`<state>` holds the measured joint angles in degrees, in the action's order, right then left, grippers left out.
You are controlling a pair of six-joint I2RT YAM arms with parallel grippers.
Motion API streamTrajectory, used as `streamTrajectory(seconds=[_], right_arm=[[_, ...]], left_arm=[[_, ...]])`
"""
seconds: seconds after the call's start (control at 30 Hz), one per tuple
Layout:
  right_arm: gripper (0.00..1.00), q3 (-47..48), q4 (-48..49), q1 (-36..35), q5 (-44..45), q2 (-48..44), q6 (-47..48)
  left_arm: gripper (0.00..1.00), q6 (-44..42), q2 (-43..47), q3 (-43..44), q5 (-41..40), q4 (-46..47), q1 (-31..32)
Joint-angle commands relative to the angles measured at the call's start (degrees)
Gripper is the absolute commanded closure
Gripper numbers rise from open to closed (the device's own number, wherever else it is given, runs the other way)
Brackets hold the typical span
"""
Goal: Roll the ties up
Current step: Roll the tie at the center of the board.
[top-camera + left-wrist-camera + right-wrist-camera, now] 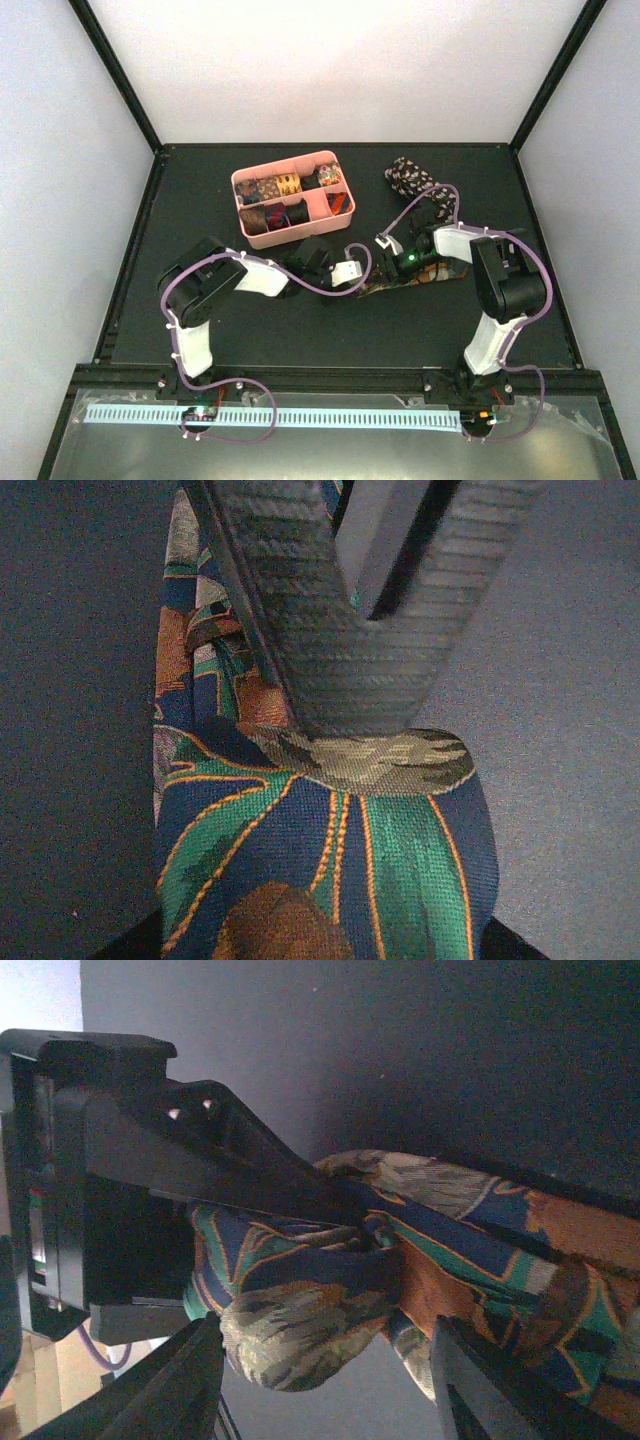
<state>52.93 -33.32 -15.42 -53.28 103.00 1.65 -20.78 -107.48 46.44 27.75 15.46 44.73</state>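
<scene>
A patterned tie (405,282) in blue, green and orange lies partly rolled on the black mat between my two grippers. My left gripper (345,274) is shut on the tie's rolled end. In the left wrist view the tie (330,860) fills the gap between my left gripper's (320,945) fingers, which show only as dark corners. My right gripper (398,262) is open. In the right wrist view its fingers (200,1380) stand apart on either side of the tie's roll (300,1330), below it. A black speckled tie (408,178) lies bunched at the back right.
A pink divided tray (282,163) with several rolled ties in it stands behind the left gripper. Black frame posts rise at the mat's far corners. White walls close off the back and sides.
</scene>
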Motion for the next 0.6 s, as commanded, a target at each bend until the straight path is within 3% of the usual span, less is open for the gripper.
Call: streamTrajectory(seconds=[0.0,0.2,0.33,0.37,0.47,0.57], right_arm=[[0.41,1.8,0.9,-0.7,-3.0,0.4,-1.0],[0.49,3.2,0.3,-2.8,-2.6,2.5,-1.1],[0.62,4.2,-1.1,-3.3,-1.8,4.2,0.1],[0.66,4.6,-1.8,-3.3,-1.4,4.7,0.8],[0.96,5.0,-3.2,-3.3,0.0,5.6,2.3],[0.98,4.7,-3.4,-3.2,2.8,5.5,3.0]], left_arm=[[0.67,0.6,-3.6,0.9,-4.0,-12.8,0.0],[0.67,1.2,-4.5,1.8,-4.4,-13.3,0.1],[0.67,1.7,-5.0,2.1,-4.5,-13.7,0.1],[0.67,1.8,-5.2,2.2,-4.5,-13.8,0.1],[0.65,2.4,-5.4,2.7,-4.2,-14.0,0.0],[0.57,3.0,-5.0,2.6,-3.7,-12.6,-0.2]])
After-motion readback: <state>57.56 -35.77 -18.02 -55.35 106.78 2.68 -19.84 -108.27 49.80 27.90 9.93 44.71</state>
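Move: Between the left fingers, practically at that hand's point, the rolled end of the tie is already held. From the open right hand, the roll lies about 4 cm to the left, level fore-and-aft and some 2 cm below. The unrolled tail runs off to the right, its middle roughly 9 cm right of the right hand and 2 cm farther out. The polka-dot tie lies about 19 cm ahead and 10 cm right, the pink tray 17 cm ahead and 19 cm left. Sliding about 2 cm left towards the left gripper, nearly level, the right hand brings its half-open fingers over the roll's right-hand edge and shuts them almost fully there, pinching the cloth where the tail feeds in. The left hand stays put and keeps the roll between its fingers. ##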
